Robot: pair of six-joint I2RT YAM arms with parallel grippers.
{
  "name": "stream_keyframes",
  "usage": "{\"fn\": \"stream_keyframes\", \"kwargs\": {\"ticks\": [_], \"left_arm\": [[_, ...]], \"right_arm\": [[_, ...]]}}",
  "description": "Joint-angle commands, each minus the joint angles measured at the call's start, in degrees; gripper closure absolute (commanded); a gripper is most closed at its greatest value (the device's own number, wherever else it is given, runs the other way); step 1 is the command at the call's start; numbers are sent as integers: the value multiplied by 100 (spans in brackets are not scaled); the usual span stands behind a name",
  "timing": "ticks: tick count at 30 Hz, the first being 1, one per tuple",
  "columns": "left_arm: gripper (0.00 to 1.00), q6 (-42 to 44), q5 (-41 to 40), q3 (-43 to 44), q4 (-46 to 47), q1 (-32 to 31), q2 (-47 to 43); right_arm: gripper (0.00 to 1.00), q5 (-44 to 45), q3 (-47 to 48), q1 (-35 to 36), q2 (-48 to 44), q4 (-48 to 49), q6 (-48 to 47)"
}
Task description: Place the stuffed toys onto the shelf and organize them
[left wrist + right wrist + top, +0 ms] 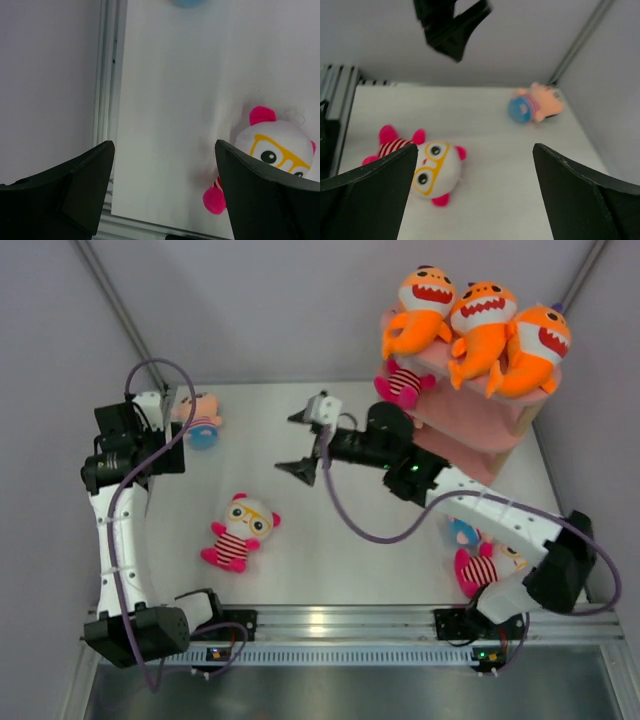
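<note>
Three orange sharks [480,325] lie on the top board of the pink shelf [470,420]. A pink-striped doll [403,383] sits on the board below. On the table lie a white-faced doll with yellow glasses [240,532] [277,147] [434,169] and a pink-faced doll with a blue body [203,422] [535,106]. Two more toys [478,558] lie under my right arm. My left gripper [172,418] [165,150] hangs open and empty beside the pink-faced doll. Over mid-table, my right gripper [305,443] [475,155] stands open and empty.
Grey walls close the table [330,560] at the back and on both sides. A metal rail [330,620] runs along the near edge between the arm bases. Purple cables loop beside each arm.
</note>
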Motion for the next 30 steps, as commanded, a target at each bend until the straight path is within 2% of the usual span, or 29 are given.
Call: {"fn": "stream_keyframes", "kwargs": {"ticks": [1, 3, 5, 11, 17, 23, 24, 25, 27, 28, 30], "left_arm": [[12, 58, 67, -705, -23, 234, -51], [12, 58, 58, -892, 30, 419, -86], [13, 67, 67, -936, 30, 585, -165], [12, 198, -249, -726, 21, 639, -377], [12, 216, -92, -681, 21, 639, -368], [11, 207, -21, -690, 21, 639, -315], [12, 216, 14, -673, 12, 648, -306], [12, 216, 145, -673, 21, 648, -306], [12, 234, 163, -673, 38, 648, -306], [12, 234, 164, -664, 30, 648, -289], [12, 242, 164, -646, 30, 648, -271]], "right_arm": [[1, 19, -158, 960, 895, -213, -103], [1, 230, -80, 1217, 1266, -176, -419], [5, 705, 52, 1577, 1767, -220, -822], [6, 741, 227, 2193, 2629, 0, -1421], [7, 1637, 535, 2650, 3543, 193, -1475], [11, 2297, 1158, 2721, 4448, -52, -1466], [13, 2419, 1290, 2721, 4580, -175, -1449], [26, 2472, 1414, 2721, 4816, -411, -1422], [43, 2682, 1634, 2730, 5002, -536, -1282], [58, 2701, 1643, 2721, 5072, -545, -1238], [71, 2754, 1608, 2721, 5082, -580, -1229]]}}
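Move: The panda toy lies far below the right gripper, about 35 cm down, some 18 cm to its left and 4 cm back. The pig toy lies about 30 cm farther out than the panda and roughly 13 cm to the panda's left, also on the table. From the left gripper the panda is about 15 cm to the right, 8 cm back and some 23 cm below. Drop the open right gripper fast, some 35 cm, while sweeping about 20 cm left and drawing back, with a slight forward creep at the end, onto the panda. Tip the fingers down by nearly 40 degrees on the way, then close them to pinch a pink leg beside the striped body. Let the open left gripper sink and ease back a little. ##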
